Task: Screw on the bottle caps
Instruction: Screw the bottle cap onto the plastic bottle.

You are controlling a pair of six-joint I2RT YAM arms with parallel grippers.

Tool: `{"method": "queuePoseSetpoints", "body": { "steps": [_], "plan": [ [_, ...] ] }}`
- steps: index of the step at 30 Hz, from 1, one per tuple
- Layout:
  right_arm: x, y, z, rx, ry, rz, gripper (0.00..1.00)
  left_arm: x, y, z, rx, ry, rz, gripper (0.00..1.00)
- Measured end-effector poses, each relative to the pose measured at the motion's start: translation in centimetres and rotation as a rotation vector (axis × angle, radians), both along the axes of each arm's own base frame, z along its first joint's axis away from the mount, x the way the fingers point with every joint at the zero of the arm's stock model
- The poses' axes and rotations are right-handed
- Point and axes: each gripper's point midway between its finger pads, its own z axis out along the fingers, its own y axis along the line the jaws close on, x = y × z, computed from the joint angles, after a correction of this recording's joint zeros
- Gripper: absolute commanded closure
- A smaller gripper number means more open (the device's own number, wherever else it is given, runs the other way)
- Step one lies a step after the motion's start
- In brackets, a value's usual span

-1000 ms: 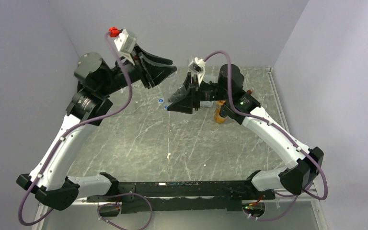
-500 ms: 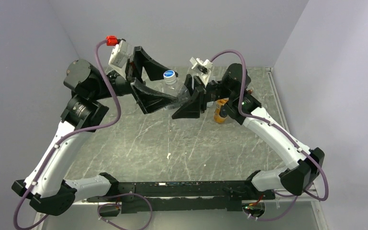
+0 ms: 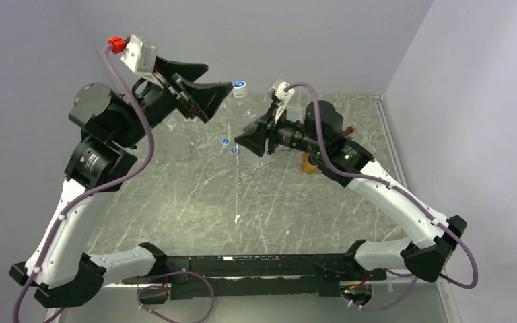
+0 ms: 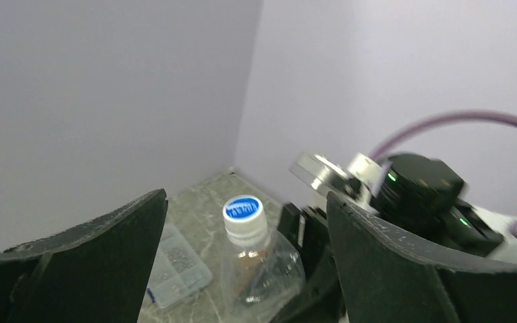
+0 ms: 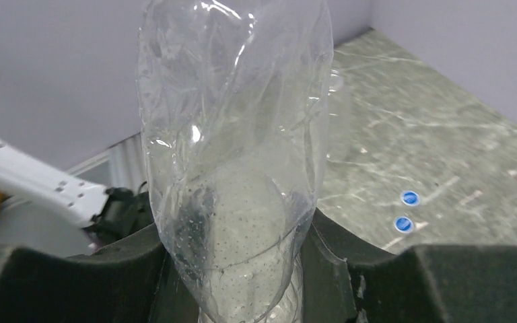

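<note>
A crumpled clear bottle (image 3: pixel 246 114) stands upright above the table, a blue cap (image 3: pixel 240 86) sitting on its neck. My right gripper (image 3: pixel 256 138) is shut on the bottle's lower body (image 5: pixel 235 141), one finger (image 5: pixel 124 262) on each side. My left gripper (image 3: pixel 219 75) hangs open just left of the cap (image 4: pixel 243 209), its fingers (image 4: pixel 108 249) spread wide and touching nothing. Two loose blue caps (image 3: pixel 226 142) (image 3: pixel 234 150) lie on the table, also seen in the right wrist view (image 5: pixel 410 198) (image 5: pixel 402 224). An orange bottle (image 3: pixel 305 162) stands half hidden behind the right arm.
A flat clear plastic box (image 4: pixel 175 266) lies on the grey marbled table (image 3: pixel 242 202) at the back, right of centre, behind the right gripper. Pale walls enclose the table on three sides.
My left gripper has opened, let go of the cap and drawn back up and to the left. The cap stays on the clear bottle, which the right gripper still holds.
</note>
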Motion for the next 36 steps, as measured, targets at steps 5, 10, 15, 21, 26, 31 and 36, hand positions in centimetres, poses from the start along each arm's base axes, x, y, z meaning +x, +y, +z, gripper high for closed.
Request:
{"method": "queuePoseSetpoints", "body": {
  "steps": [5, 10, 15, 21, 26, 31, 36],
  "plan": [
    [1.8, 1.0, -1.6, -0.073, -0.009, -0.172, 1.0, 3.9, 0.1, -1.0, 0.008, 0.075, 0.128, 0.17],
    [3.8, 1.5, -2.4, -0.123, -0.014, -0.289, 1.0, 7.6, -0.6, -4.8, 0.069, 0.186, 0.208, 0.24],
    [4.9, 1.4, -3.3, -0.157, -0.017, -0.356, 1.0, 8.9, -0.9, -6.6, 0.101, 0.235, 0.239, 0.32],
    [5.5, 1.6, -3.2, -0.168, -0.029, -0.384, 1.0, 9.0, -0.8, -6.6, 0.1, 0.237, 0.248, 0.34],
    [5.7, 1.8, -3.1, -0.173, -0.034, -0.392, 1.0, 9.2, -0.9, -7.2, 0.113, 0.255, 0.248, 0.36],
    [5.8, 1.9, -3.2, -0.183, -0.034, -0.393, 1.0, 9.5, -1.1, -7.7, 0.121, 0.267, 0.247, 0.5],
    [5.8, 1.9, -3.7, -0.198, -0.032, -0.391, 1.0, 9.2, -1.6, -7.9, 0.116, 0.28, 0.224, 0.96]
  ]
}}
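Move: The blue-topped white cap on the held bottle's neck lies roughly 3 cm ahead of the left gripper, 5 cm to its right and 3 cm below. Two loose caps on the table are about 23 cm ahead of that gripper, level sideways, and the parts box some 33 cm ahead and 20 cm to the right, both some 56 cm down. From the right hand, which holds the bottle, its cap is about 3 cm ahead, 1 cm left and 13 cm up. Bring the open left gripper forward about 9 cm and down almost as far around the bottle cap, turning it counter-clockwise and tipping its fingers down some 15 degrees, then close the fingers to pinch the cap from both sides. Meanwhile keep the right grip on the bottle and carry it forward 6 cm, lower and slightly left, turning it clockwise about 20 degrees. ##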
